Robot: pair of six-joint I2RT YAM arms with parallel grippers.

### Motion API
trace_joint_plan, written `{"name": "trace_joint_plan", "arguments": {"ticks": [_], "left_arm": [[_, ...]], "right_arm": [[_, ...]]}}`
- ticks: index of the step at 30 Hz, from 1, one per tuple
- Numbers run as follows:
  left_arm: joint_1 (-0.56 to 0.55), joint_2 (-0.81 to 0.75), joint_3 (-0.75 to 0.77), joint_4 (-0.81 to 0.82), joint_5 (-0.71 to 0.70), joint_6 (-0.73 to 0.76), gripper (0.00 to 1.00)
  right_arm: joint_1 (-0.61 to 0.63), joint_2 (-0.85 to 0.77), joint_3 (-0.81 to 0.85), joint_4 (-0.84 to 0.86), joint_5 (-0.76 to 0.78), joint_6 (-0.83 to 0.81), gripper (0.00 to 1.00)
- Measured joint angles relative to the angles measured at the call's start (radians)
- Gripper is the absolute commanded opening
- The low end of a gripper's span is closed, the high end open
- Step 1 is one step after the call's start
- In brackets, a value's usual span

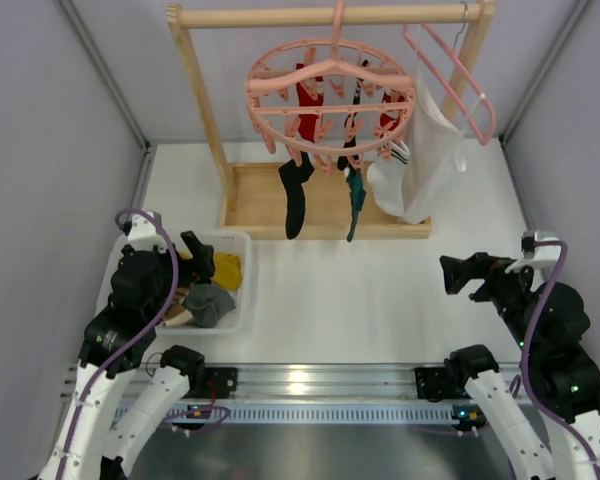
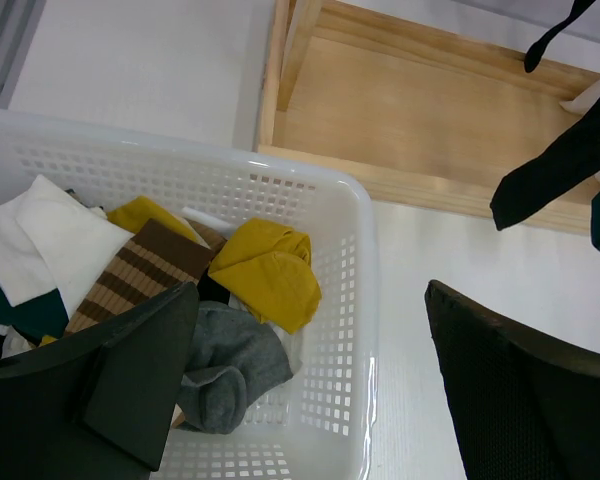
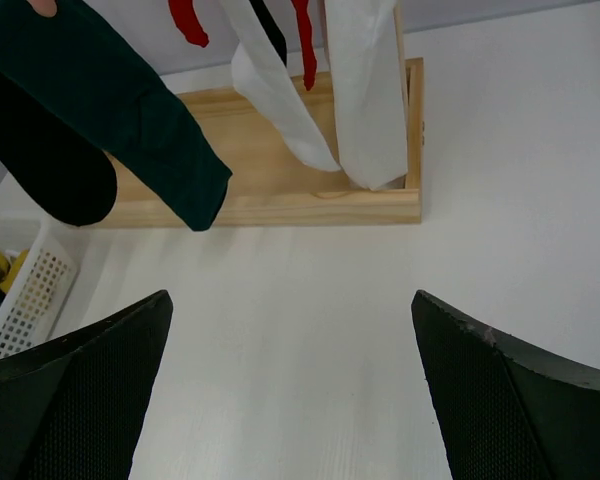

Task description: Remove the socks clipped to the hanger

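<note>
The salmon-pink round hanger [image 1: 330, 95] hangs from a wooden rail. Clipped to it are a black sock [image 1: 295, 200], a dark teal sock [image 1: 355, 205], red socks [image 1: 308, 100] and a white sock with black cuff stripes [image 1: 388, 180]. My left gripper [image 1: 198, 255] is open and empty above the white basket [image 1: 242, 290] of loose socks. My right gripper [image 1: 465, 272] is open and empty over the table, right of the rack. The right wrist view shows the teal sock [image 3: 120, 110], black sock [image 3: 40, 160] and white sock [image 3: 280, 110] ahead of my right gripper [image 3: 290, 390].
The basket [image 2: 360, 260] holds loose socks, among them a grey one [image 2: 230, 365] and a yellow one [image 2: 270, 270]. A wooden rack base [image 1: 325, 215] stands under the hanger. A large white cloth bag [image 1: 430, 160] and a plain pink triangular hanger [image 1: 460, 70] hang at the right.
</note>
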Motion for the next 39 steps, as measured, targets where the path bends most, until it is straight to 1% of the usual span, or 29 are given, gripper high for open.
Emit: {"name": "trace_joint_plan", "arguments": {"ticks": [5,9,12,13,15,17,20,23,24,27,28,29,33,35,37,38,39], "left_arm": [[0.0,0.0,0.0,0.0,0.0,0.0,0.98],[0.0,0.0,0.0,0.0,-0.001,-0.003,0.98],[0.0,0.003,-0.004,0.0,-0.011,-0.004,0.98],[0.0,0.007,-0.006,0.0,-0.014,-0.004,0.98],[0.0,0.016,-0.01,0.0,-0.015,-0.004,0.98],[0.0,0.024,-0.013,0.0,-0.015,-0.004,0.98],[0.0,0.025,-0.013,0.0,-0.014,-0.004,0.98],[0.0,0.025,-0.014,0.0,-0.014,-0.004,0.98],[0.0,0.025,-0.014,0.0,-0.014,-0.004,0.98],[0.0,0.025,-0.016,0.0,-0.014,-0.004,0.98],[0.0,0.025,-0.016,0.0,-0.014,-0.004,0.98],[0.0,0.025,-0.016,0.0,-0.014,-0.004,0.98],[0.0,0.025,-0.016,0.0,-0.014,-0.004,0.98],[0.0,0.025,-0.016,0.0,-0.014,-0.004,0.98],[0.0,0.025,-0.016,0.0,-0.014,-0.004,0.98],[0.0,0.025,-0.016,0.0,-0.014,-0.004,0.98],[0.0,0.025,-0.016,0.0,-0.014,-0.004,0.98]], "right_arm": [[0.0,0.006,-0.014,0.013,-0.008,0.008,1.0],[0.0,0.012,-0.065,0.073,-0.019,0.028,0.99],[0.0,0.016,-0.138,0.169,-0.103,0.052,0.99],[0.0,0.025,-0.166,0.216,-0.154,0.069,1.0],[0.0,0.073,-0.211,0.315,-0.248,0.103,0.99],[0.004,0.168,-0.238,0.417,-0.314,0.132,0.99],[0.07,0.299,-0.249,0.525,-0.32,0.147,0.99],[0.225,0.415,-0.247,0.61,-0.236,0.126,0.99],[0.291,0.451,-0.246,0.631,-0.18,0.113,0.98],[0.448,0.564,-0.229,0.693,-0.002,0.066,0.92],[0.472,0.593,-0.224,0.716,0.038,0.056,0.88],[0.496,0.626,-0.221,0.745,0.084,0.041,0.86],[0.518,0.774,-0.194,0.853,0.227,-0.023,0.85],[0.518,0.85,-0.177,0.902,0.275,-0.056,0.8],[0.518,0.922,-0.173,0.961,0.316,-0.086,0.75],[0.518,0.953,-0.174,0.991,0.333,-0.1,0.67],[0.518,0.975,-0.175,1.017,0.344,-0.109,0.63]]}}
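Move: The teal sock hanging from the pink round hanger has its middle about 17 cm ahead of the right hand, 19 cm to its left and some 7 cm lower. The black sock hangs roughly 10 cm to the left of it, at about its depth and height; the striped white sock is about 6 cm to its right and 4 cm farther out. From the left hand, the teal sock lies about 12 cm ahead, 25 cm to the right and a little lower. The teal sock's lower end is what the right hand reaches for: first it sweeps mainly left, some 17 cm, sinking and swinging counter-clockwise, then drives forward and still down, turning partly back and rolling left side down. Its wide-open fingers come up around the toe and start to close, still well apart. ##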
